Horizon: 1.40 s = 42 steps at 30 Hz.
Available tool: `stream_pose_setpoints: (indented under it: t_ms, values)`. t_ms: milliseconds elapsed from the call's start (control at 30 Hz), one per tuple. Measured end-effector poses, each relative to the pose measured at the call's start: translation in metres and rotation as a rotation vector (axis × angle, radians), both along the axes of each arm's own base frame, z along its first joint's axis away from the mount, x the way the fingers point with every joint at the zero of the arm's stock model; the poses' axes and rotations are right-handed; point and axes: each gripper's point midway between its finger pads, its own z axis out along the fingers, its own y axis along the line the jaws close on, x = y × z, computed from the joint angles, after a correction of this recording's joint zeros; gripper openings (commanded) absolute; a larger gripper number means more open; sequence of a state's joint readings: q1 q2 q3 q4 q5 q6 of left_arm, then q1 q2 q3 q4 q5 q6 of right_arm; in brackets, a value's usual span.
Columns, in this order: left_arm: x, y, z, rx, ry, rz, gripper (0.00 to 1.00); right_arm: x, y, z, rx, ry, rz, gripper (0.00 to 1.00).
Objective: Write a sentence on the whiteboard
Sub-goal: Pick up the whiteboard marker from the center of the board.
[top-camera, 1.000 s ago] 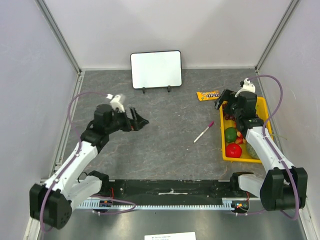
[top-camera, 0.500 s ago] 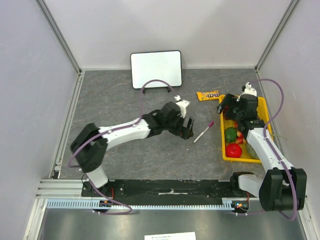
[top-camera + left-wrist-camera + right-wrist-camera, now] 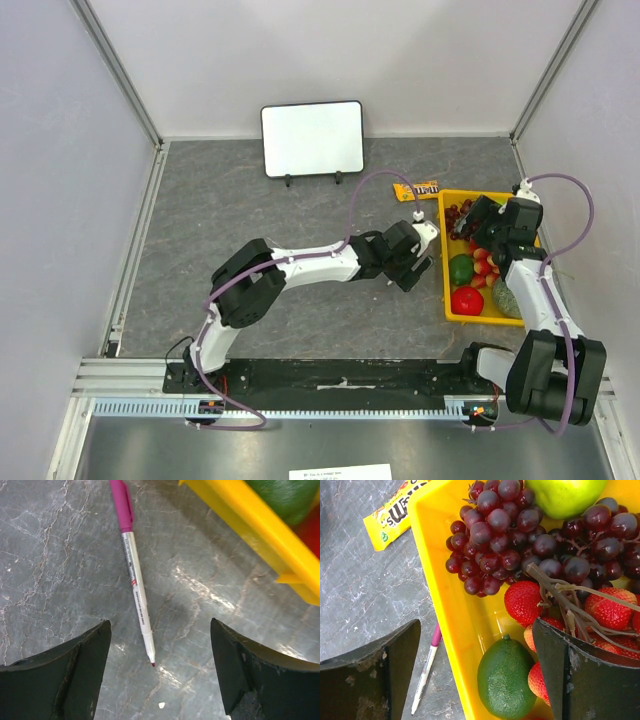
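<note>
The whiteboard (image 3: 312,139) stands upright on its two black feet at the back of the table. Its face is blank and no sentence shows on it. A marker (image 3: 136,580) with a white barrel and a pink end lies flat on the grey table, its bare red tip pointing toward my left gripper (image 3: 160,630). That gripper is open, hovering low over the marker's tip end and touching nothing. In the top view the left gripper (image 3: 412,268) covers the marker. My right gripper (image 3: 476,630) is open above the yellow tray's left wall, with the marker (image 3: 427,672) lying beside that wall.
The yellow tray (image 3: 447,300) at the right holds dark grapes (image 3: 505,535), strawberries (image 3: 522,602), a lime (image 3: 505,680) and a green apple (image 3: 565,495). A yellow candy packet (image 3: 416,189) lies on the table to the left of the tray, by its back left corner.
My left arm has swung from the left side across the table to the marker, and its jaws have narrowed slightly. The right gripper has shifted rightward over the tray.
</note>
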State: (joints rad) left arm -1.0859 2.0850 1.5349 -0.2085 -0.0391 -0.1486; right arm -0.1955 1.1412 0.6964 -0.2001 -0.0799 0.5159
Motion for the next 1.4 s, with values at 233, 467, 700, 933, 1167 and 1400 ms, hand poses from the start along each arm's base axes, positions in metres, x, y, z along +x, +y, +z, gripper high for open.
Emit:
stream_pose_setpoints:
  t_ms: [233,467,700,933,1167,1400]
  values:
    - [0.005,0.014,-0.039,0.136,-0.022,0.026,0.52,0.0,0.005,-0.008,0.035,0.021,0.027,0.98]
    - [0.005,0.014,-0.044,0.146,-0.024,0.016,0.02,0.0,0.008,-0.007,0.046,0.018,0.04,0.98]
    - [0.007,0.013,-0.044,0.133,-0.031,0.019,0.02,0.001,0.015,-0.003,0.072,0.004,0.068,0.98]
    - [0.025,0.037,-0.039,0.121,0.013,0.062,0.02,0.002,0.026,0.007,0.108,-0.033,0.119,0.98]
    - [0.077,0.091,0.029,-0.015,0.032,0.199,0.02,0.013,0.05,0.03,0.148,-0.087,0.207,0.98]
    - [0.095,0.145,0.133,-0.261,0.032,0.259,0.02,0.034,0.127,0.076,0.169,-0.18,0.461,0.98]
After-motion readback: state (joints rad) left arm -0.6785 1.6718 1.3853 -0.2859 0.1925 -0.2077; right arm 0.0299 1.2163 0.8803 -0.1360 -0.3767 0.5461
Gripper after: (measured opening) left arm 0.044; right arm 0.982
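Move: From the left hand the marker's middle lies about 3 cm ahead, 1 cm to the right and 5 cm below; its writing tip is nearest, between the open fingers. The tray's middle is some 20 cm right of the hand and 4 cm ahead, the candy bag 20 cm ahead and 3 cm right, the whiteboard roughly 27 cm ahead and 24 cm left. From the right hand the marker lies about 10 cm left, 5 cm back and 11 cm down. The left hand sinks about 4.5 cm onto the marker, tipping a little steeper, pinches its white barrel near the writing tip, then lifts about 18 cm while swinging left and forward towards the whiteboard, fingers tilting up some 20 degrees. Late on, the still-open right hand slides about 12 cm left past the tray's edge, rising and turning counter-clockwise. ##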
